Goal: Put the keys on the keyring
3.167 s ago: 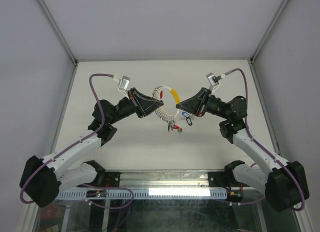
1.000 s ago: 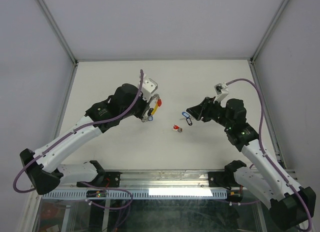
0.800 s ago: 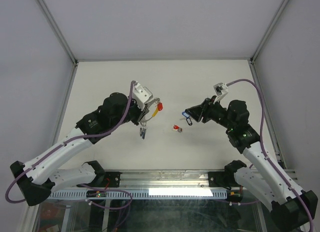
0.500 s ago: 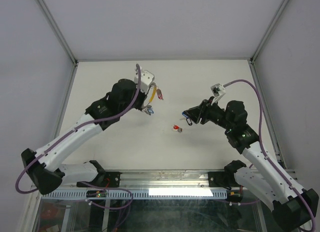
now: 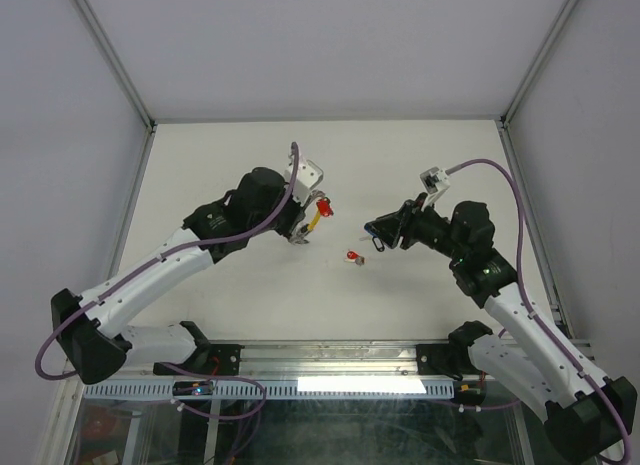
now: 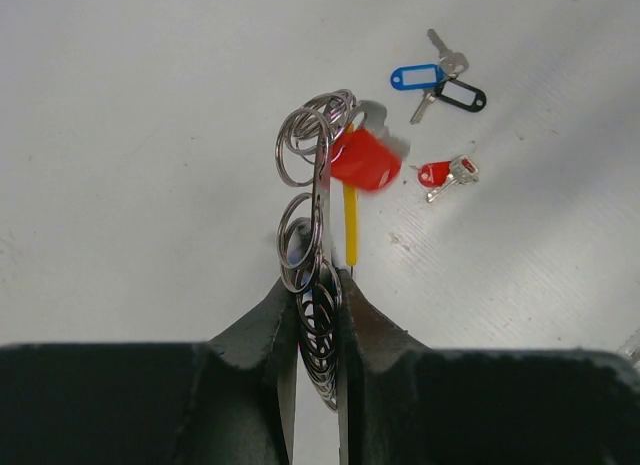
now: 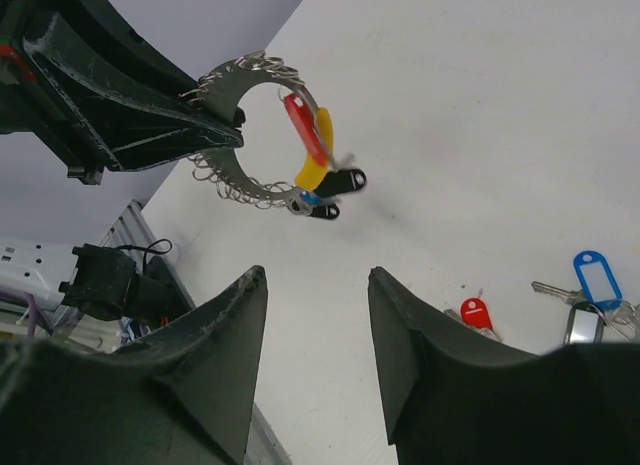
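Observation:
My left gripper (image 6: 318,275) is shut on the keyring (image 6: 318,200), seen edge-on with many small loops and a yellow section (image 6: 350,223). A red-tagged key (image 6: 365,159) hangs from it, blurred. In the right wrist view the keyring (image 7: 238,180) is held above the table, with black tags (image 7: 340,182) dangling. On the table lie a red-tagged key (image 6: 440,173), a blue-tagged key (image 6: 417,77) and a black-tagged key (image 6: 462,95). My right gripper (image 7: 315,275) is open and holds nothing, beside the red-tagged key (image 7: 475,313). In the top view the left gripper (image 5: 303,225) faces the right gripper (image 5: 372,231) over the red-tagged key (image 5: 352,255).
The white table (image 5: 240,305) is bounded by a metal frame (image 5: 112,60) and grey walls. A rail with cables (image 5: 330,370) runs along the near edge between the arm bases.
The left arm swung the keyring about, ending lower, and its tags are swaying. The right gripper edged right, over the loose blue and black keys.

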Controlling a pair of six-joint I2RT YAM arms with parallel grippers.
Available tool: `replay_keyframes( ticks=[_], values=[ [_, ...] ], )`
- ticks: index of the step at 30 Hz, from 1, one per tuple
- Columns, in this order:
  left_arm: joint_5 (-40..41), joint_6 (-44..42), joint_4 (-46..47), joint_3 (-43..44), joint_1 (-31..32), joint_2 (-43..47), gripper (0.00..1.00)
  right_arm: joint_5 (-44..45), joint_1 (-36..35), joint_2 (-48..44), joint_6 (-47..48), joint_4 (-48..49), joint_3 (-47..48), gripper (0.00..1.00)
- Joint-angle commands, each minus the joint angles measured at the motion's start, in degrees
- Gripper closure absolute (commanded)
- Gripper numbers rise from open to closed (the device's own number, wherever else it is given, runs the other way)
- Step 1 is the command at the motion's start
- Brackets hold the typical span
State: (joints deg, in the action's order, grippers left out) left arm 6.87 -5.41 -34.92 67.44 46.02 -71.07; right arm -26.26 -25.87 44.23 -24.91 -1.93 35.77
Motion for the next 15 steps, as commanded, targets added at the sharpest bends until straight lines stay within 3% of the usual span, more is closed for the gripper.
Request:
replay_keyframes(
  ticks=[1, 8, 15],
  values=[
    [-8.34, -0.50, 11.29, -4.50, -0.45, 7.40, 1.00, -5.78, -1.53, 0.13, 1.96, 7.14, 0.27, 0.52],
    [-21.28, 1.98, 30.57, -19.78, -0.36, 18.36, 1.00, -2.50, -7.17, -3.28, 4.42, 9.44, -1.32, 0.51],
    [-26.26, 3.69, 37.90, -24.83, -0.39, 22.13, 1.00, -0.72, -9.70, -7.41, 6.45, 11.54, -2.66, 0.53]
  ],
)
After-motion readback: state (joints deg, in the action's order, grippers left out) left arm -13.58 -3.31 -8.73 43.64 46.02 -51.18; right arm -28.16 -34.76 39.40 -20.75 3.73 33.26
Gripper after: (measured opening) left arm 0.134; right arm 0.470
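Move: The left hand holds the keyring, which sits roughly 13 cm to the right hand's left, 5 cm ahead of it and a few centimetres lower. From the left hand, the right fingers wait about 17 cm to the right, 4 cm back and 2 cm above. On the table some 24 cm below the right hand, the red key lies about 8 cm ahead and 2 cm left, the blue-and-black-tagged keys about 15 cm ahead and 3 cm right. Back and somewhat to its right goes the left hand, about 6 cm, still pinching the ring; it turns some 30 degrees, its left side dropping as it swings clockwise. The empty right hand, fingers staying half open, also draws back about 5 cm while going left and a little up towards the keyring, turning slightly counter-clockwise and tipping up, so that the hands close in on each other. ##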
